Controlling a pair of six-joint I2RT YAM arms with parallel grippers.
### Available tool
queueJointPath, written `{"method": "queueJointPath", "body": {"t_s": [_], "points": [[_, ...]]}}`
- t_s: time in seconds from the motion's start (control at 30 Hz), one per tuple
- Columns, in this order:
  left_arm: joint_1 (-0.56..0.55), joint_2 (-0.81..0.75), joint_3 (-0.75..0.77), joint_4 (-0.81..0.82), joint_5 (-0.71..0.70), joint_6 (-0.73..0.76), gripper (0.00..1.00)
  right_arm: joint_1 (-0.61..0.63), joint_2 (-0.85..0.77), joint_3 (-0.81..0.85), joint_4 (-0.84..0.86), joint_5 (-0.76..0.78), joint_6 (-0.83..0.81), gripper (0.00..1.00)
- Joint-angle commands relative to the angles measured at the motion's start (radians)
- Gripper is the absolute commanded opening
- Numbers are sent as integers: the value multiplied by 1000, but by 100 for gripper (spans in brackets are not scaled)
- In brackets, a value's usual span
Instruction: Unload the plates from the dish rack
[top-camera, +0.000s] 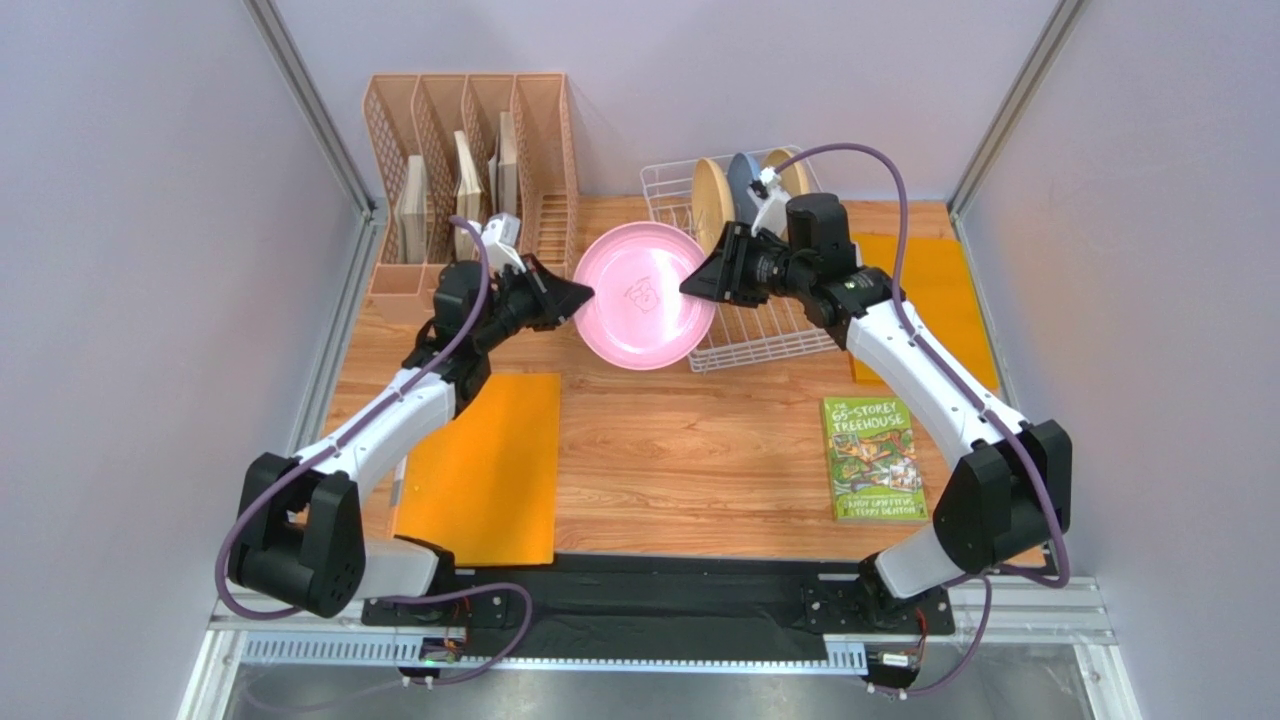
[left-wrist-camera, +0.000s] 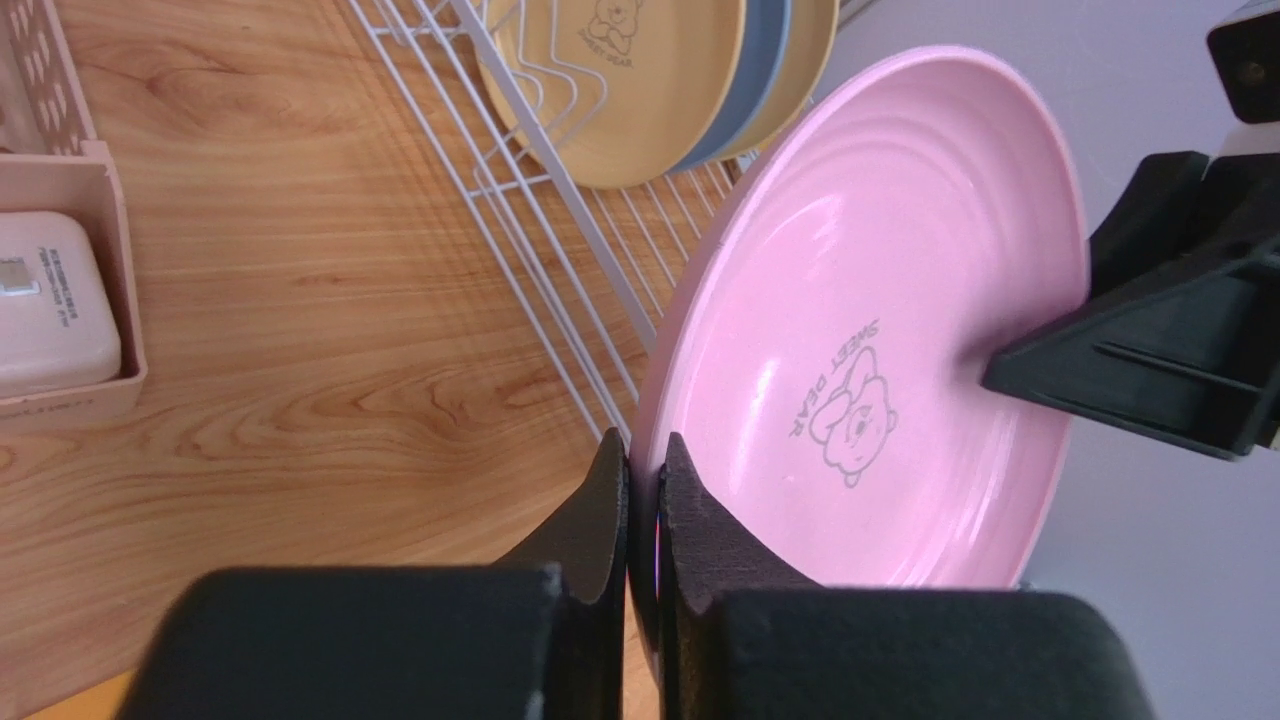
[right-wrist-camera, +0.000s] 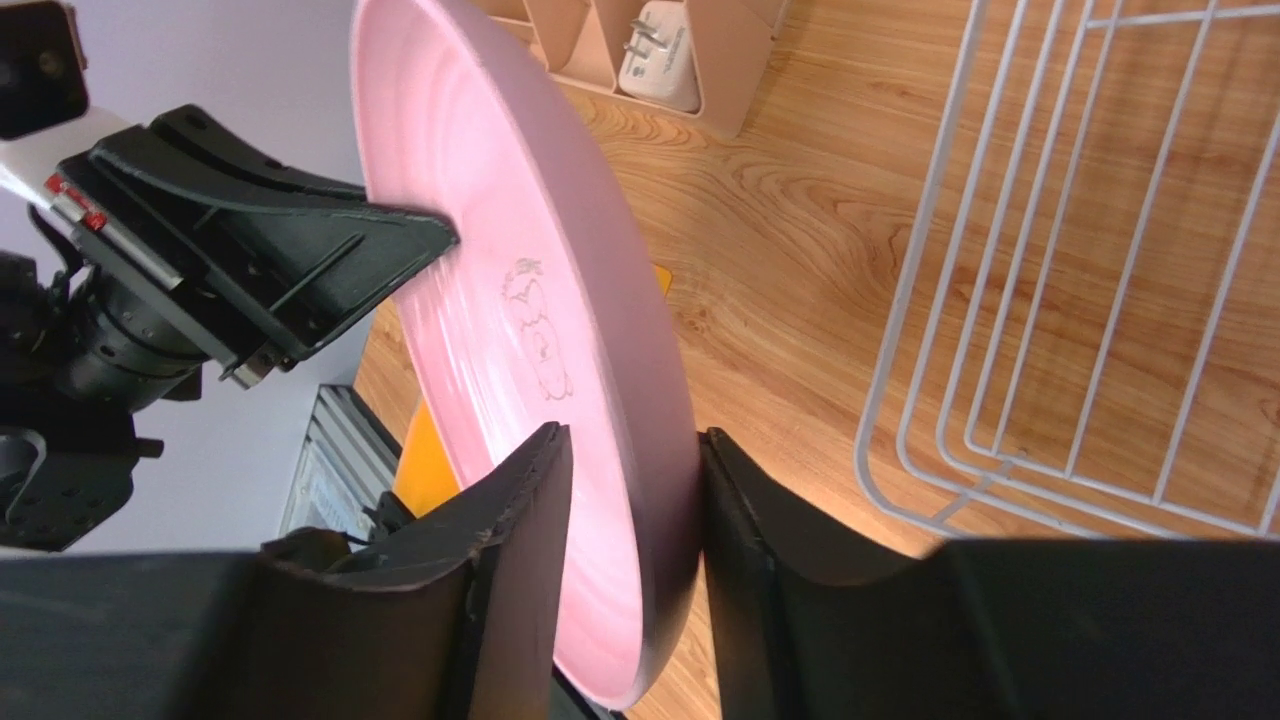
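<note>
A pink plate (top-camera: 643, 293) hangs tilted, face up, above the table between both arms, left of the white wire dish rack (top-camera: 751, 338). My left gripper (top-camera: 583, 296) is shut on its left rim; in the left wrist view the fingertips (left-wrist-camera: 643, 450) pinch the pink plate's (left-wrist-camera: 887, 300) edge. My right gripper (top-camera: 694, 281) straddles the opposite rim, and in the right wrist view its jaws (right-wrist-camera: 631, 435) stand slightly loose around the pink plate (right-wrist-camera: 511, 270). Three plates stand in the rack: pale yellow (top-camera: 711, 195), blue (top-camera: 744, 180) and cream-tan (top-camera: 784, 168).
A peach slotted organizer (top-camera: 466, 165) with beige boards stands at the back left, close behind my left gripper. Orange mats lie at the front left (top-camera: 481, 465) and right of the rack (top-camera: 932, 300). A green book (top-camera: 869, 458) lies at the front right.
</note>
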Motion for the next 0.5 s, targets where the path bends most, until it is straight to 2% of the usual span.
{"method": "queueJointPath", "body": {"t_s": [0.0, 0.07, 0.17, 0.3, 0.47], "points": [[-4, -21, -2, -71, -40, 66, 0, 7, -18, 15, 68, -7, 5, 53], [-6, -31, -7, -100, -50, 89, 0, 2, -14, 21, 19, 32, -28, 57], [-6, -38, -11, -143, -57, 107, 0, -9, 5, 32, -25, 76, -57, 75], [-9, -63, -29, -249, -44, 126, 0, -12, 14, 53, -97, 258, -121, 76], [-15, -118, -105, -322, -11, 136, 0, -25, 28, 73, -142, 335, -164, 76]]}}
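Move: Both grippers hold the pink plate; its middle is some 8 cm right of the left hand, 7 cm left of the right hand, level with both. Beneath the left hand, about 20 cm down, is bare table; the orange mat's middle lies roughly 18 cm left and 15 cm back. The right hand's next plate, the near yellow one, stands about 17 cm ahead, 3 cm right and 10 cm lower, the blue plate 5 cm right of that. Open the right gripper to let go of the pink plate's rim, then draw it off some 5 cm, right, down and forward over the dish rack, rolling and turning slightly clockwise. Keep the left fingers pinched on the opposite rim and lower the plate about 7 cm, speeding up, easing back and a little left as the wrist tips down. ##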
